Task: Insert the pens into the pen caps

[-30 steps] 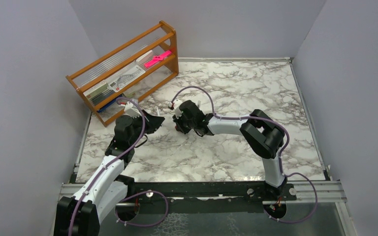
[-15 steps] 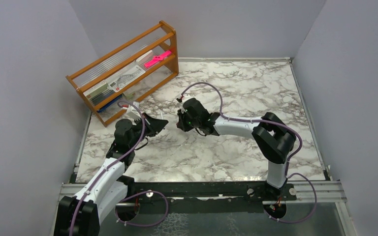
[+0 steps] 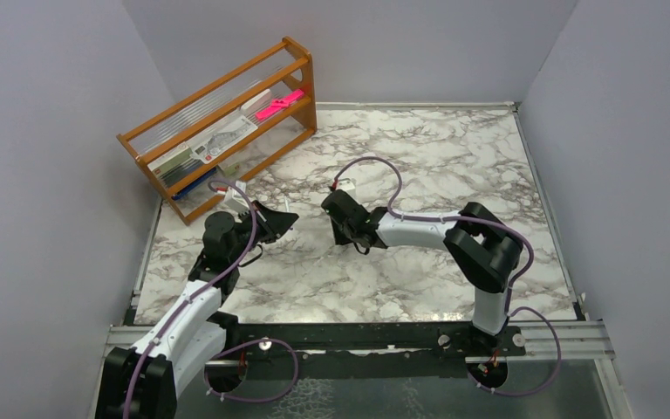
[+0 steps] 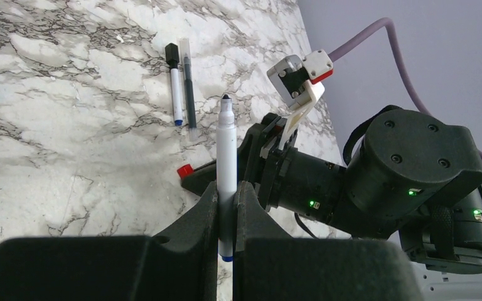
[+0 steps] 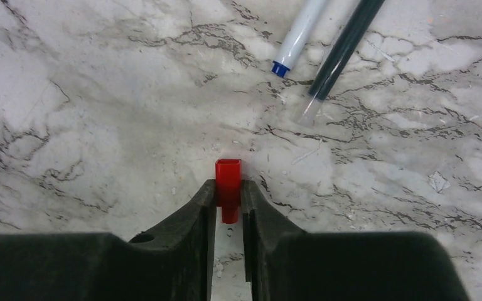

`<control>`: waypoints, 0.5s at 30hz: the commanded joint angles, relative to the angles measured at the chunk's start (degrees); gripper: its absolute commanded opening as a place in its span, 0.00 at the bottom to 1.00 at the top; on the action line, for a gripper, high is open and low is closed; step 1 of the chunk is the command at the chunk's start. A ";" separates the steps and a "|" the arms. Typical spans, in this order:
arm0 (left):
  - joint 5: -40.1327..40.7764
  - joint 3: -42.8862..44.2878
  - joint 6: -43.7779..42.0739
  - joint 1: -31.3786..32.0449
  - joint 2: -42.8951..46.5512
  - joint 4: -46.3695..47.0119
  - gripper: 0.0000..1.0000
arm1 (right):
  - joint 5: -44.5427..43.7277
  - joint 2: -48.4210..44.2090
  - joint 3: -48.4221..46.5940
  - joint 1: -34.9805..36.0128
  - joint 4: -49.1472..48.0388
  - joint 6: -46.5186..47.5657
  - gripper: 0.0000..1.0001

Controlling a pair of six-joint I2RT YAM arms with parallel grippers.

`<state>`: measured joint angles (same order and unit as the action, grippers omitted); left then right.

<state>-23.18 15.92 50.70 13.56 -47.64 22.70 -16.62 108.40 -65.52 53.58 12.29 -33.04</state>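
My left gripper [image 4: 227, 195] is shut on a white pen [image 4: 226, 147] with a blue end; its dark tip sticks out past the fingers. In the top view this gripper [image 3: 281, 222] sits left of centre. My right gripper [image 5: 229, 191] has a red pen cap [image 5: 228, 180] pinched between its fingertips, open end outward, low over the marble. The left wrist view shows that cap [image 4: 185, 170] just left of the held pen. Two more pens lie side by side on the table: a white one [image 5: 298, 34] with a black cap [image 4: 171, 54] and a dark slim one [image 5: 342, 47].
A wooden rack [image 3: 227, 122] stands at the back left with flat items and a pink object [image 3: 279, 105] in it. Grey walls close in the marble table [image 3: 454, 157] on three sides. The right arm's purple cable [image 3: 375, 166] arches over the middle.
The right gripper has drawn back to the right, away from the left gripper, and tipped down toward the table. The left gripper shifted a little right early on, then held still.
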 commanded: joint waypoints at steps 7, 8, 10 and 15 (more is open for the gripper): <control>-1.41 -1.33 -0.50 -0.29 -0.33 2.09 0.00 | -5.91 1.47 -2.71 0.45 6.39 1.93 0.44; -1.38 -1.33 -0.65 -0.29 -0.41 2.09 0.00 | -6.18 1.86 -3.44 0.45 6.65 2.47 0.44; -1.40 -1.14 -0.77 -0.25 -0.66 2.08 0.00 | -6.11 2.59 -4.33 0.42 7.11 3.21 0.43; -1.34 -1.07 -1.34 -0.29 -1.01 2.09 0.00 | -5.72 4.32 -5.66 0.47 6.87 4.74 0.40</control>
<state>-23.18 15.16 50.48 13.56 -48.36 23.09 -20.34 110.39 -69.45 53.80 17.85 -30.22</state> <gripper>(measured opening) 0.067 0.415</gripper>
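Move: The red cap is between the right hand's fingertips, at the hand point and level with it. The capped white marker lies lengthwise about 11 cm ahead of that hand and 1 cm to its right; the dark pen in its clear cap lies beside it, about 11 cm ahead and 3 cm to the right, both about level in height. From the left hand, the red cap is roughly 2 cm ahead, 10 cm to the right and 16 cm below. The right hand's fingers let go of the red cap, spreading to about two-fifths open; the finger on the right comes clear of it while the left one stays close against its side. Staying low, the hand shifts about 1 cm to the right and then edges forward by a bit over half a centimetre, rolling some 5 degrees with its left side down. ##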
